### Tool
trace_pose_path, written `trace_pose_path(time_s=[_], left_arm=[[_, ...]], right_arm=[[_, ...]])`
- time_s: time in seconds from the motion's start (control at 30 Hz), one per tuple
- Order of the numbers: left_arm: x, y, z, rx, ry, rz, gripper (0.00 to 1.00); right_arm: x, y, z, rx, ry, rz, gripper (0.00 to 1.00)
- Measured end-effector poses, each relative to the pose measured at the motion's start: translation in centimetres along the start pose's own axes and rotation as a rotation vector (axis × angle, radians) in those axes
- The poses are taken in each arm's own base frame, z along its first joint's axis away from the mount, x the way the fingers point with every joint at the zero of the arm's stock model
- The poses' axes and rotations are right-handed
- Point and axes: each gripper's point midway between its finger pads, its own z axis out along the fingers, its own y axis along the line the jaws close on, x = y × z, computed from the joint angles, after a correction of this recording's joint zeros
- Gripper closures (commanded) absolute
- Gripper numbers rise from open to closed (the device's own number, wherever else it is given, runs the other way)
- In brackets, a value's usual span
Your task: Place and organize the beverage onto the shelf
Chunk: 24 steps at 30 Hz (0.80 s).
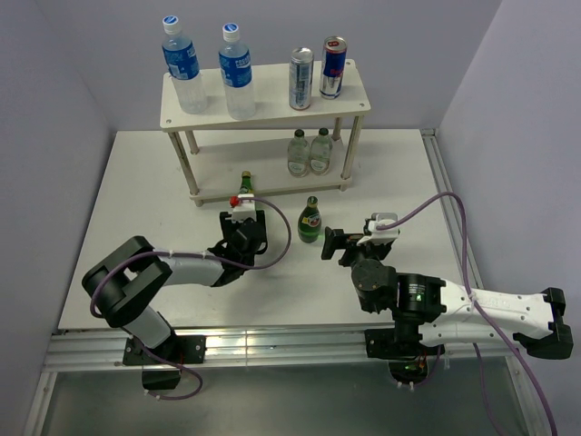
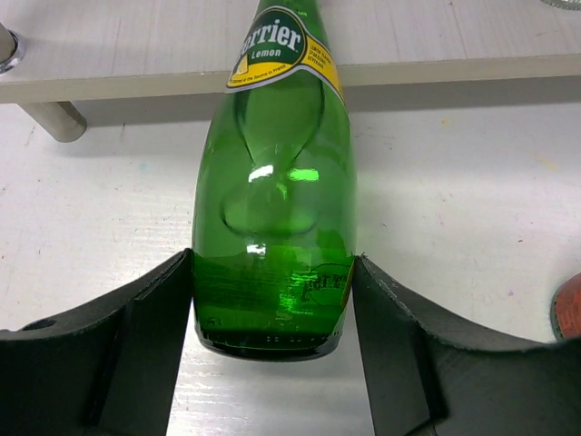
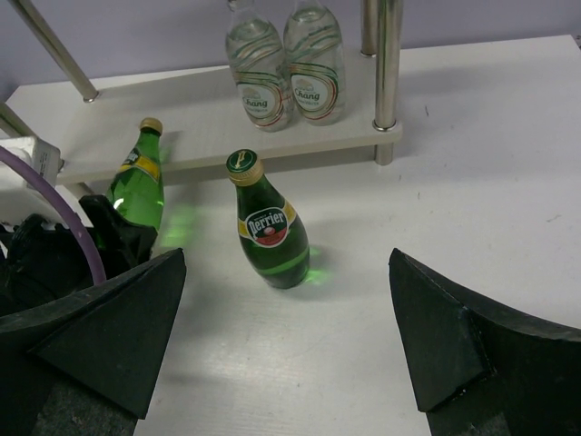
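Observation:
The shelf (image 1: 272,104) stands at the back; its top holds two clear plastic bottles (image 1: 184,68) with blue labels and two slim cans (image 1: 300,79). My left gripper (image 1: 243,218) is shut on the base of a green glass bottle (image 2: 272,182), which tilts neck-first toward the shelf's lower board (image 2: 136,54). Both fingers (image 2: 154,327) press its sides. A second green bottle (image 1: 310,220) stands upright on the table, also in the right wrist view (image 3: 270,232). My right gripper (image 1: 330,243) is open and empty just short of it, its jaws wide apart (image 3: 286,336).
Two clear glass bottles (image 1: 309,152) stand on the right of the shelf's lower board, next to a metal leg (image 3: 388,73). Grey walls close in the table at the back and both sides. A metal rail (image 1: 272,345) runs along the near edge.

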Motion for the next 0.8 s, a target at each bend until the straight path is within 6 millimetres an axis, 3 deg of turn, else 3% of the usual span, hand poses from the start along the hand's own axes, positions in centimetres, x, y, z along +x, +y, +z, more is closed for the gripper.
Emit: trace_pose_path(time_s=[0.17, 0.3, 0.57, 0.7, 0.8], left_arm=[[1.1, 0.1, -0.1, 0.004, 0.051, 0.016, 0.98], [2.1, -0.3, 0.9, -0.002, 0.117, 0.027, 0.85], [1.1, -1.8, 3.0, 0.036, 0.178, -0.037, 0.64], [0.8, -2.5, 3.8, 0.061, 0.214, -0.056, 0.44], [0.7, -2.9, 4.2, 0.087, 0.241, -0.072, 0.37]], right_arm=[[-0.1, -0.1, 0.0, -0.001, -0.001, 0.005, 0.00], [-0.1, -0.1, 0.0, 0.001, -0.001, 0.004, 0.00], [-0.1, -0.4, -0.1, 0.004, -0.003, 0.014, 0.00], [0.0, -0.6, -0.1, 0.005, -0.004, 0.020, 0.00], [0.2, -0.6, -0.1, 0.006, -0.001, 0.013, 0.00]])
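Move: From the left hand, which already holds a green bottle, the open part of the lower shelf lies roughly 12 cm ahead, 5 cm to the right and some 3 cm lower. On that shelf the nearer clear bottle is about 13 cm ahead and 15 cm right of the hand. The other green bottle stands about 2 cm back and 16 cm right. From the right hand, that open shelf part lies some 26 cm ahead, 18 cm left and 21 cm below. Down first by about 2 cm, then forward 4 cm and rightward nearly 3 cm at that lower height, the left hand carries the green bottle towards the open part of the lower shelf. The wrist tips the fingers down by some 15 degrees, and they keep their hold low on the bottle. ##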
